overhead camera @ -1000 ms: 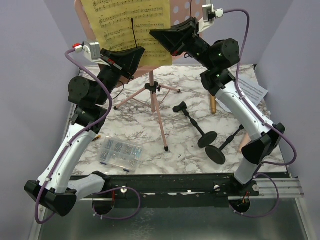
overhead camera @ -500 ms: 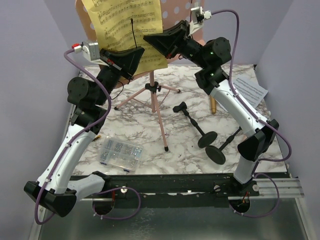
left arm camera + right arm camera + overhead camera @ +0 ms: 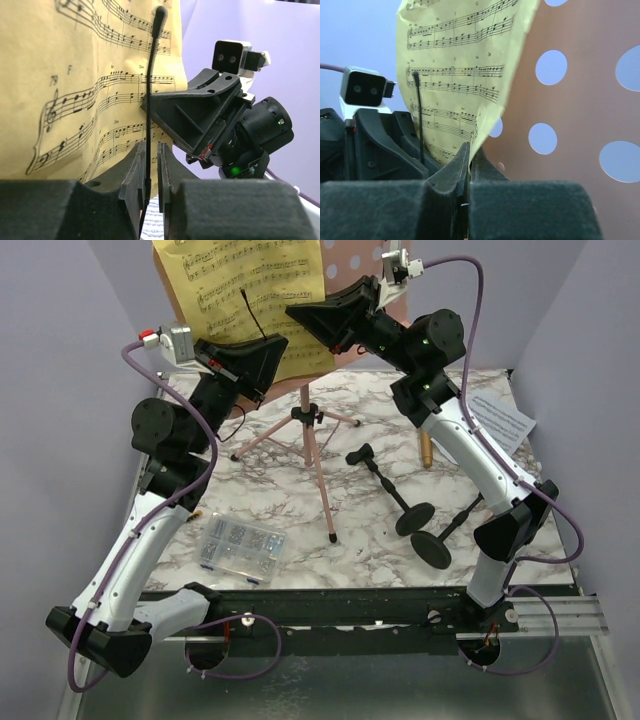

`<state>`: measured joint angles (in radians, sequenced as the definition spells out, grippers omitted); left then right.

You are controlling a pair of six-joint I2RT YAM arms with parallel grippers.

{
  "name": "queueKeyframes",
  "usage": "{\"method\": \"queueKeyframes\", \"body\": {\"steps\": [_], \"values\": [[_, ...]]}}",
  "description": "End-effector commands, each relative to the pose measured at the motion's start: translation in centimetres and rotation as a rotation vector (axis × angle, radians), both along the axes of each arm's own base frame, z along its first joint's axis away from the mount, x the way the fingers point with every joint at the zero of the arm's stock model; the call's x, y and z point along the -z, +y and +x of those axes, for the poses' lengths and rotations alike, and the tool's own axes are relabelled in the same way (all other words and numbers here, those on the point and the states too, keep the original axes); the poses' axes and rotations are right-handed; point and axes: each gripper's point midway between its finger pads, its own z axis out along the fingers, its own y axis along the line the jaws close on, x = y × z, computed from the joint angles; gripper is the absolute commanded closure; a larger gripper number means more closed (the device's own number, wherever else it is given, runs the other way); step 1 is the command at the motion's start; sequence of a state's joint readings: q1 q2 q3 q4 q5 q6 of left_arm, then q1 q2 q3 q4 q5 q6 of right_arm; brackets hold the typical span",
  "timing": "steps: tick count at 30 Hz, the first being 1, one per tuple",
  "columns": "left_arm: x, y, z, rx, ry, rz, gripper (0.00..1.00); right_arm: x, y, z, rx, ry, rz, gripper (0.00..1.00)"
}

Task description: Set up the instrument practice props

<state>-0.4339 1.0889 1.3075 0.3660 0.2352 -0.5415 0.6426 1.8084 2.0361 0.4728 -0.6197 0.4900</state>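
Observation:
A yellow sheet-music page (image 3: 250,280) lies against the pink perforated music rack (image 3: 352,258), high at the back. My right gripper (image 3: 292,313) is shut on the page's lower right edge (image 3: 485,115); the rack's holes (image 3: 551,67) show behind it. My left gripper (image 3: 281,339) sits just left of it, below the page. Its jaws (image 3: 152,150) stand a little apart around the rack's thin black retaining wire (image 3: 149,100). The wire rests against the left finger, with a gap to the right one. Two black round-based mic holders (image 3: 415,518) lie on the table.
The rack's pink tripod legs (image 3: 322,490) spread over the marble table. A gold microphone (image 3: 426,450) lies behind the holders. A white sheet-music page (image 3: 500,418) rests at the right edge. A clear compartment box of screws (image 3: 240,545) sits front left.
The right gripper moved slightly left with the yellow page, which shifted left on the rack. The left jaws have parted slightly around the wire.

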Motion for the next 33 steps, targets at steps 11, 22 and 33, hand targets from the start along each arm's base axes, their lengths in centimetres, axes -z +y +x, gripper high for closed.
{"method": "queueKeyframes", "body": {"steps": [11, 22, 33], "values": [[-3.4, 2.6, -4.0, -0.015, -0.106, -0.129, 0.44, 0.3, 0.4, 0.6, 0.037, -0.004, -0.018, 0.99], [-2.9, 4.2, -4.0, -0.074, -0.046, -0.174, 0.23, 0.5, 0.4, 1.0, 0.055, -0.008, -0.027, 0.99], [-2.6, 5.1, -4.5, -0.086, 0.049, -0.199, 0.04, 0.7, 0.0, 1.6, 0.106, 0.017, -0.026, 0.68]]}}
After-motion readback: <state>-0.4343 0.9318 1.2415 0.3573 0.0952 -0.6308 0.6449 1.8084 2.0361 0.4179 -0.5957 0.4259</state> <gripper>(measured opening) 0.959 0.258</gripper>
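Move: The clip wire of the music stand is pinched at its bend by the left fingers, right at the hand point. From there the yellow sheet's middle lies about 6 cm ahead, 5 cm left and 6 cm higher; the right gripper's tips are roughly 5 cm ahead, 3 cm right and 5 cm higher. The right hand grips the sheet's right edge, its middle some 8 cm left, 1 cm ahead and 1 cm up. The clip wire is let go: the left fingers spread from nearly shut to wide open while that hand backs away from the sheet, about 5 cm back and to the left and a couple up, rolling some 10 degrees so its right side rises. The right hand holds the sheet's edge almost in place, easing a centimetre forward and down, and only at the end begins to part its fingers. ##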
